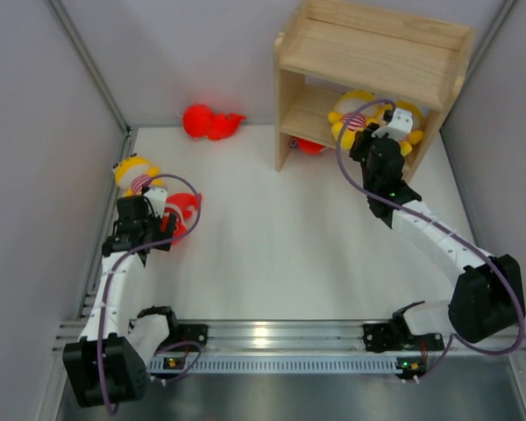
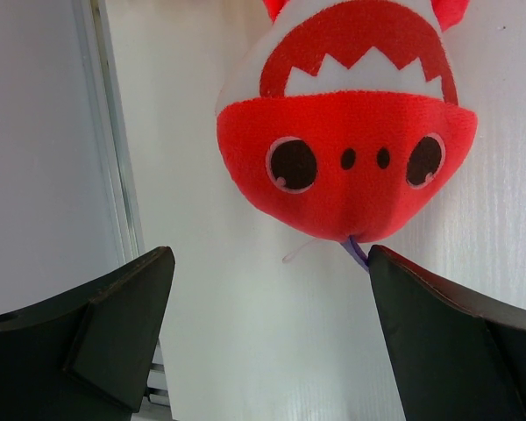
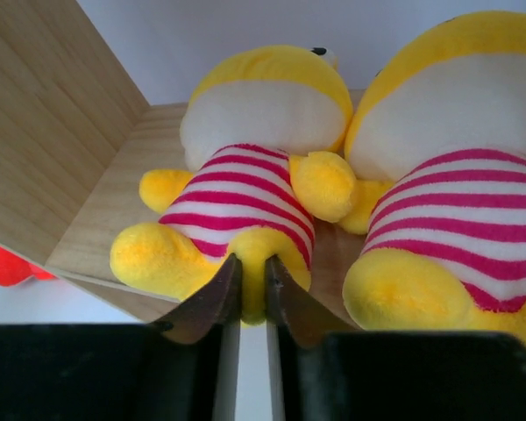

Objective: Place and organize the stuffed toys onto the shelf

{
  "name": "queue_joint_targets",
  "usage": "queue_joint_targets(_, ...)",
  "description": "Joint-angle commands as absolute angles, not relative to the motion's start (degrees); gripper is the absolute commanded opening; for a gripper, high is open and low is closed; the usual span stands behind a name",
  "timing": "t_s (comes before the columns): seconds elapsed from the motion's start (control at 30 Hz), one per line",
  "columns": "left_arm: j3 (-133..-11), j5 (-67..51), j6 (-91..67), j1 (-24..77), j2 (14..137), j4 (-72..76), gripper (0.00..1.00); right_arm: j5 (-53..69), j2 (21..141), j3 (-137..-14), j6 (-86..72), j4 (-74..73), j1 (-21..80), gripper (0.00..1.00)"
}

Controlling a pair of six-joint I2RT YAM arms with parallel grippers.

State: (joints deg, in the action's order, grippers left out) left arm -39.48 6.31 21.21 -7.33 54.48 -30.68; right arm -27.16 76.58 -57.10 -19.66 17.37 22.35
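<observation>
The light wooden shelf stands at the back right. On its lower board sit two yellow stuffed toys with red-and-white striped bodies, one on the left and one on the right. My right gripper pinches the left toy's yellow foot at the board's front edge. On the left of the table, a red shark faces my left gripper, which is open and just short of it. A third yellow toy lies beside that shark.
Another red shark lies by the back wall. A red toy shows low at the shelf's left side. The shelf's side panel is close on the left of my right gripper. A metal rail borders the left.
</observation>
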Motion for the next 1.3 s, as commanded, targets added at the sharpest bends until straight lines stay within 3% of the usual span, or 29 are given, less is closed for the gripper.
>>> queue_joint_targets(0.0, -41.57, 6.50, 21.71, -7.29, 54.05, -30.41, 0.99, -26.37, 74.98, -59.68, -19.69, 17.58, 21.36, 0.18)
queue_joint_targets(0.1, -42.36, 6.94, 22.23, -7.29, 54.14, -30.85, 0.99, -25.75, 72.25, -57.93, -19.60, 18.28, 21.36, 0.37)
queue_joint_targets(0.4, -51.22, 7.29, 26.54, -7.29, 54.75, -35.59, 0.99, -18.81, 67.94, -59.06, -14.94, 13.81, 21.71, 0.68)
queue_joint_targets(0.57, -59.14, 9.76, 26.19, -7.29, 58.96, -35.60, 0.99, -14.95, 65.31, -59.50, -12.13, 11.87, 21.80, 0.71)
queue_joint_targets(0.97, -79.51, 12.30, 23.47, -8.34, 92.79, -33.13, 0.99, -4.40, 62.67, -59.85, -9.40, 9.67, 22.23, 0.72)
queue_joint_targets(1.27, -84.46, 15.38, 21.36, -11.16, 109.76, -33.05, 0.99, -1.67, 61.44, -59.41, -9.49, 9.49, 22.41, 0.72)
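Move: The left hand, open, has the floor's yellow toy about 21 cm ahead, 10 cm to its left and 8 cm below; the red toy on the way lies some 7 cm ahead, 8 cm below. The right fingers are still on a leg of the shelf's left yellow toy, whose middle is about 8 cm ahead and 1 cm left. The other shelved yellow toy sits roughly 13 cm right of that one, level in depth. The right fingers open and come free of the yellow toy's leg, the hand drawing back and up about 6 cm each and somewhat left while turning some 25 degrees counter-clockwise. The left arm, fingers wide open, lifts and swings forward over the red toy, then drops, drifting left and tipping further down, towards the floor's yellow toy: about 16 cm forward overall, ending slightly lower, above its legs. ##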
